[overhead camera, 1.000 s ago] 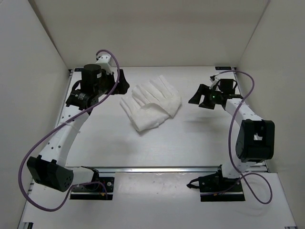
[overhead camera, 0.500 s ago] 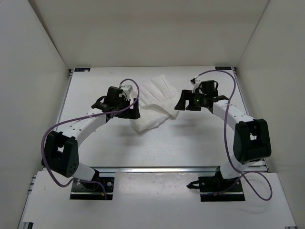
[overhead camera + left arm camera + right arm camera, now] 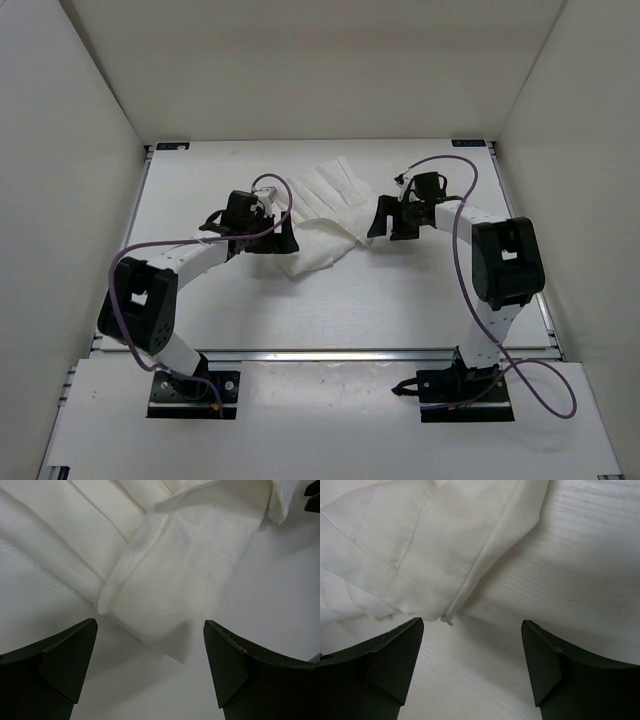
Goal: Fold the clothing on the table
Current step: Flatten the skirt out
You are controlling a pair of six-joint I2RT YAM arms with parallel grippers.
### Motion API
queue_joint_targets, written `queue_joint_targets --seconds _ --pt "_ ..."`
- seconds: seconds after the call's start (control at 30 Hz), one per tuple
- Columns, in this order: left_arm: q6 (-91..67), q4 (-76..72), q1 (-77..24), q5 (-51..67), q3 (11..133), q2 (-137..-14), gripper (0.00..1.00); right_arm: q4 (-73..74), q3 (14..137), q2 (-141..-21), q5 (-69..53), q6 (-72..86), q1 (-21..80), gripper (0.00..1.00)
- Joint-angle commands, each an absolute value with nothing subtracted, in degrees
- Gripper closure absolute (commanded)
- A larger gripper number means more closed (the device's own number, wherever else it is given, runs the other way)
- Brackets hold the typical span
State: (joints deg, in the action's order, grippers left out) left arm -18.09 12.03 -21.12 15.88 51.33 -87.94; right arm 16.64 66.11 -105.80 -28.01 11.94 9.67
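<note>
The clothing [image 3: 322, 218] is a white pleated garment lying crumpled and partly doubled over on the table [image 3: 400, 300], behind the middle. My left gripper [image 3: 287, 240] sits low at its left front edge, open. In the left wrist view a folded corner of the clothing [image 3: 170, 580] lies just ahead of the open left gripper [image 3: 150, 624], with nothing between the fingers. My right gripper [image 3: 374, 224] is at the garment's right edge, open. In the right wrist view the hem of the clothing [image 3: 420, 540] and a small zip pull [image 3: 446, 620] lie just in front of the right gripper [image 3: 472, 623].
White upright walls enclose the table on the left, back and right. A metal rail [image 3: 330, 353] crosses the near edge, with both arm bases [image 3: 190, 392] [image 3: 455, 390] in front of it. Purple cables [image 3: 130, 262] loop along both arms.
The left arm swung in from the back left and came down at the clothing's left edge. The right gripper moved left to the clothing's right edge. Both stayed open.
</note>
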Motion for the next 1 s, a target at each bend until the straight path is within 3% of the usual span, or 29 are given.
queue_joint_targets --seconds 0.0,0.17,0.23,0.4,0.47,0.53,0.57,0.6,0.67,0.97 --pt "-18.28 9.4 -20.57 18.2 54.4 -90.61 0.01 12.57 68.99 -106.53 -29.19 13.97 10.81 0.23" --pt "-18.46 8.62 -20.31 17.41 55.81 -93.6 0.02 14.94 73.29 -111.43 -29.26 14.41 11.96 0.29" --pt "-18.28 8.96 -19.87 17.49 56.42 -94.65 0.07 15.38 73.83 -112.76 -29.8 15.28 11.78 0.34" --pt "-18.72 9.05 -19.6 18.54 57.74 -96.94 0.19 15.03 74.53 -114.96 -31.64 16.52 11.86 0.55" --pt "-19.07 7.92 -19.07 19.34 57.92 -97.29 0.31 14.51 74.71 -115.4 -32.25 16.52 11.86 0.65" --pt "-19.68 7.3 -18.9 19.95 58.44 -97.12 0.6 14.16 74.88 -115.92 -32.95 17.13 11.86 0.88" --pt "-20.21 7.12 -18.64 20.39 58.27 -97.47 0.67 14.15 75.67 -115.84 -33.05 17.14 11.78 0.94" --pt "-20.13 7.29 -18.81 20.13 59.32 -97.64 0.8 14.24 76.2 -115.67 -33.05 17.49 11.43 1.0" --pt "-19.78 8.25 -19.42 20.39 61.34 -98.08 1.0 14.68 77.42 -114.88 -33.49 17.4 11.86 1.0" --pt "-12.75 16.33 -17.14 12.5 75.12 -88.78 1.0 17.85 93.93 -104.96 -37.87 16.53 9.85 1.0"
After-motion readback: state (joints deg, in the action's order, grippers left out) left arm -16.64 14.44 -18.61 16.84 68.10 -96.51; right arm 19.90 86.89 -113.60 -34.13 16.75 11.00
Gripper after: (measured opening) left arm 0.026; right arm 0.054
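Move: The skirt's left fold edge lies about 3 cm ahead of the open left hand, roughly level sideways and 3 cm below; the skirt's near tip is some 6 cm back and 4 cm below that hand. From the open right hand, the skirt's right corner is about 2 cm ahead, 3 cm to the left and 2 cm below, the skirt's middle some 4 cm ahead, 12 cm left and 4 cm below. Both hands dip forward, the right also leftward, pinch the skirt's fold edge and corner, then lift some 6 cm forward. ##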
